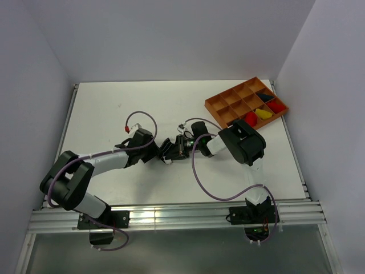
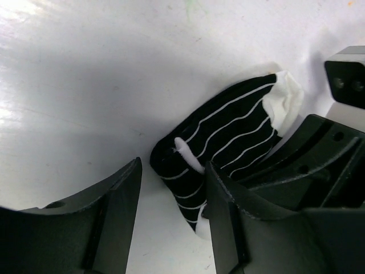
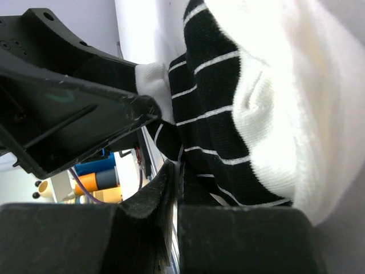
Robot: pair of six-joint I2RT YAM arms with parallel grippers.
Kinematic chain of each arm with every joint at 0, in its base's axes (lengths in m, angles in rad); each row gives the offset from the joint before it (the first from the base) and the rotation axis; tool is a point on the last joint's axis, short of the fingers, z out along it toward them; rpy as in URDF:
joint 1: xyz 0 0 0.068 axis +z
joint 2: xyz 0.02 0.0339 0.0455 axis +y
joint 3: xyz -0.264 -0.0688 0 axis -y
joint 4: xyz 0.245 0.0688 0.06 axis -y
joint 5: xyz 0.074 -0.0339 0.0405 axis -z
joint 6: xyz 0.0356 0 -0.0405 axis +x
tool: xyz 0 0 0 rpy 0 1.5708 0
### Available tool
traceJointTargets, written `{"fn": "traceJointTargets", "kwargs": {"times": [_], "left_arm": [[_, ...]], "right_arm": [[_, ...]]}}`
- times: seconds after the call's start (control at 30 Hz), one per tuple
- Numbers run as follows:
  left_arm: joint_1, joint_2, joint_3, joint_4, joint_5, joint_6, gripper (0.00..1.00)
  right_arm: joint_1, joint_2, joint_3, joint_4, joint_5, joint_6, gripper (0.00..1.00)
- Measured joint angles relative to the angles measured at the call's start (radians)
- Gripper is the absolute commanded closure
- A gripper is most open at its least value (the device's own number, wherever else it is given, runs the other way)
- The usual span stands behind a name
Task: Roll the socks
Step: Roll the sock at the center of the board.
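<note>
The black-and-white striped sock (image 1: 169, 149) lies at mid-table between my two grippers. In the left wrist view its partly rolled dark end (image 2: 182, 171) sits between my left gripper's (image 2: 173, 166) parted jaws, against the right-hand finger, with bare table between it and the other finger. Its white toe (image 2: 288, 97) points away, toward the right gripper's fingers (image 2: 311, 151). My right gripper (image 3: 178, 188) is shut on a thin fold of the striped sock (image 3: 228, 114). A red sock (image 1: 251, 118) and a dark navy one (image 1: 263, 97) lie in the tray.
An orange compartment tray (image 1: 228, 97) stands at the back right, also holding a yellow bundle (image 1: 262, 113) and another red piece (image 1: 276, 105). White walls close in the table on three sides. Purple cables loop beside both arms.
</note>
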Motion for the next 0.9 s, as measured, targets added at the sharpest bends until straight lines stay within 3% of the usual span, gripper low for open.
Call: {"fn": "traceJointTargets", "kwargs": {"times": [0.13,0.27,0.37,0.5,0.6,0.9], "left_arm": [[0.0,0.016,0.0,0.027,0.008,-0.008,0.55],[0.0,0.039,0.0,0.049,0.014,-0.015,0.82],[0.0,0.045,0.003,0.058,0.018,-0.013,0.94],[0.0,0.055,0.014,0.057,0.019,-0.012,1.0],[0.0,0.058,0.027,0.037,0.019,-0.008,1.0],[-0.005,0.085,0.093,-0.056,0.018,0.016,1.0]], "right_arm": [[-0.003,0.005,0.001,0.003,-0.005,0.008,1.0],[-0.003,0.004,0.002,-0.005,-0.003,0.001,0.92],[-0.003,-0.011,0.004,-0.034,0.01,-0.024,0.82],[0.0,-0.08,-0.007,-0.116,0.082,-0.104,0.63],[0.012,-0.166,-0.036,-0.179,0.178,-0.186,0.55],[0.194,-0.445,-0.12,-0.288,0.618,-0.454,0.54]]}}
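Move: The sock's rolled end is almost at the left hand's open fingertips, about 2 cm to the right, level fore and aft, and 1 cm lower. From the right hand, shut on the same end, its middle is about 2 cm ahead, 1 cm left and 1 cm down. The flat striped part lies about 3 cm ahead and 5 cm right of the left hand, 2 cm below it. The left hand eases about 1.5 cm right and forward, sinking slightly, and closes its fingers from a half-open gap to pinch the rolled end of the sock while the right hand still keeps its grip. Once the left has closed in, the right fingers open about halfway and let go; that hand drifts a little forward and to its right, then rises about 4.5 cm clear of the sock, coming back over its starting place while the wrist turns some 40 degrees, the fingertips dipping and the hand rolling. ##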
